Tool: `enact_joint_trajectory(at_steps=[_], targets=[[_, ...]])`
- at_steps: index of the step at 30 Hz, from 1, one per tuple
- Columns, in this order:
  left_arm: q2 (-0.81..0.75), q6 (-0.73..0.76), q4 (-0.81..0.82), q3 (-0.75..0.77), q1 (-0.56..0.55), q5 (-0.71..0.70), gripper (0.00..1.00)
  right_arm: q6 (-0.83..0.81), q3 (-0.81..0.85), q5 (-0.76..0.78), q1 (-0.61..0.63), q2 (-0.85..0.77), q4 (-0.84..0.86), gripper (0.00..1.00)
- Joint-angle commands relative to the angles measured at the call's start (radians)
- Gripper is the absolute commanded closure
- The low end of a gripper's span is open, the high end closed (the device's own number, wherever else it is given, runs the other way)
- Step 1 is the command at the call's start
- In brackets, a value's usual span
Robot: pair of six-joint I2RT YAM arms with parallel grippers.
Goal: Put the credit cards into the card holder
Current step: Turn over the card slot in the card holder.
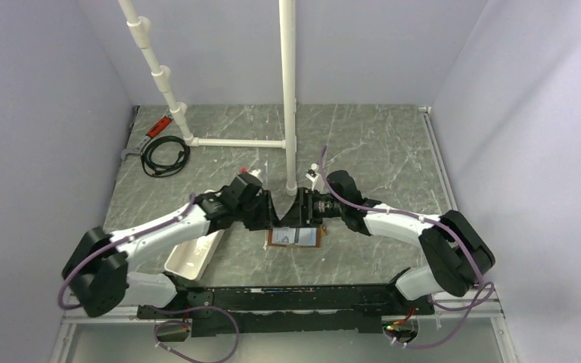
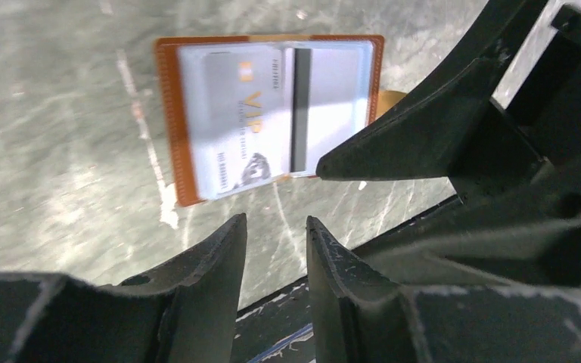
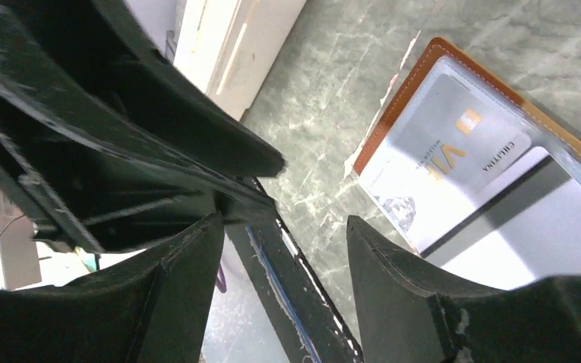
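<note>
The card holder (image 1: 296,239) is a flat reddish-brown wallet lying on the marble table just in front of both grippers. Inside its brown border (image 2: 168,113) lie two credit cards: a silver card marked VIP (image 2: 231,121) and a pale card with a black stripe (image 2: 329,94). I cannot tell whether they are tucked into a pocket. My left gripper (image 2: 274,224) hovers near the holder's edge, open, nothing between its fingers. My right gripper (image 3: 284,223) is open and empty too, beside the holder's corner (image 3: 393,113), with the VIP card (image 3: 442,162) and the striped card (image 3: 533,227) to its right.
A long white tray (image 1: 194,257) sits left of the holder, under the left arm. A white pipe frame (image 1: 288,91) stands behind the grippers. A coiled black cable (image 1: 165,155) and a red tool (image 1: 159,125) lie at the back left. The black base rail (image 1: 287,299) runs along the near edge.
</note>
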Motion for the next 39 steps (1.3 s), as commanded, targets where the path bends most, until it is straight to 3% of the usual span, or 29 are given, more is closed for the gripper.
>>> enact_joint_trajectory(at_steps=[1,7,11,20,39], targets=[[-0.139,0.020,-0.095,-0.046,0.050,-0.063,0.60,-0.005,0.064,0.095,0.021,0.025,-0.013,0.37],[-0.042,0.078,-0.038,-0.010,0.054,0.059,0.75,-0.079,0.105,0.327,0.018,-0.059,-0.370,0.49],[0.059,0.085,-0.028,0.008,0.055,0.020,0.63,-0.070,0.045,0.366,0.009,-0.120,-0.427,0.50],[0.188,0.092,0.047,0.001,0.055,0.037,0.69,-0.059,-0.040,0.330,-0.031,-0.131,-0.375,0.64],[0.234,0.039,0.084,-0.053,0.055,0.042,0.83,-0.061,-0.049,0.274,-0.033,0.006,-0.249,0.65]])
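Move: The open card holder's middle is about 4 cm right of my left hand, 2 cm ahead and 8 cm below; from my right hand, it is some 3 cm to the right, 2 cm ahead and 9 cm down. The white tray lies roughly 20 cm left of my left hand and 3 cm ahead. The white post's foot is about 12 cm beyond the holder's middle, and the holder's brown strap some 10 cm right of my right hand, 2 cm ahead. My hands part over the open holder. I sweep my right hand about 7 cm right and 8 cm down to the right-hand sleeves, tipping its fingers some 20 degrees steeper and partly closing them. My left hand first lifts slightly while shifting 3 cm left, then sinks to finish about 7 cm lower, its gap narrowing, fingertips coming down at the left sleeves' outer edge. ##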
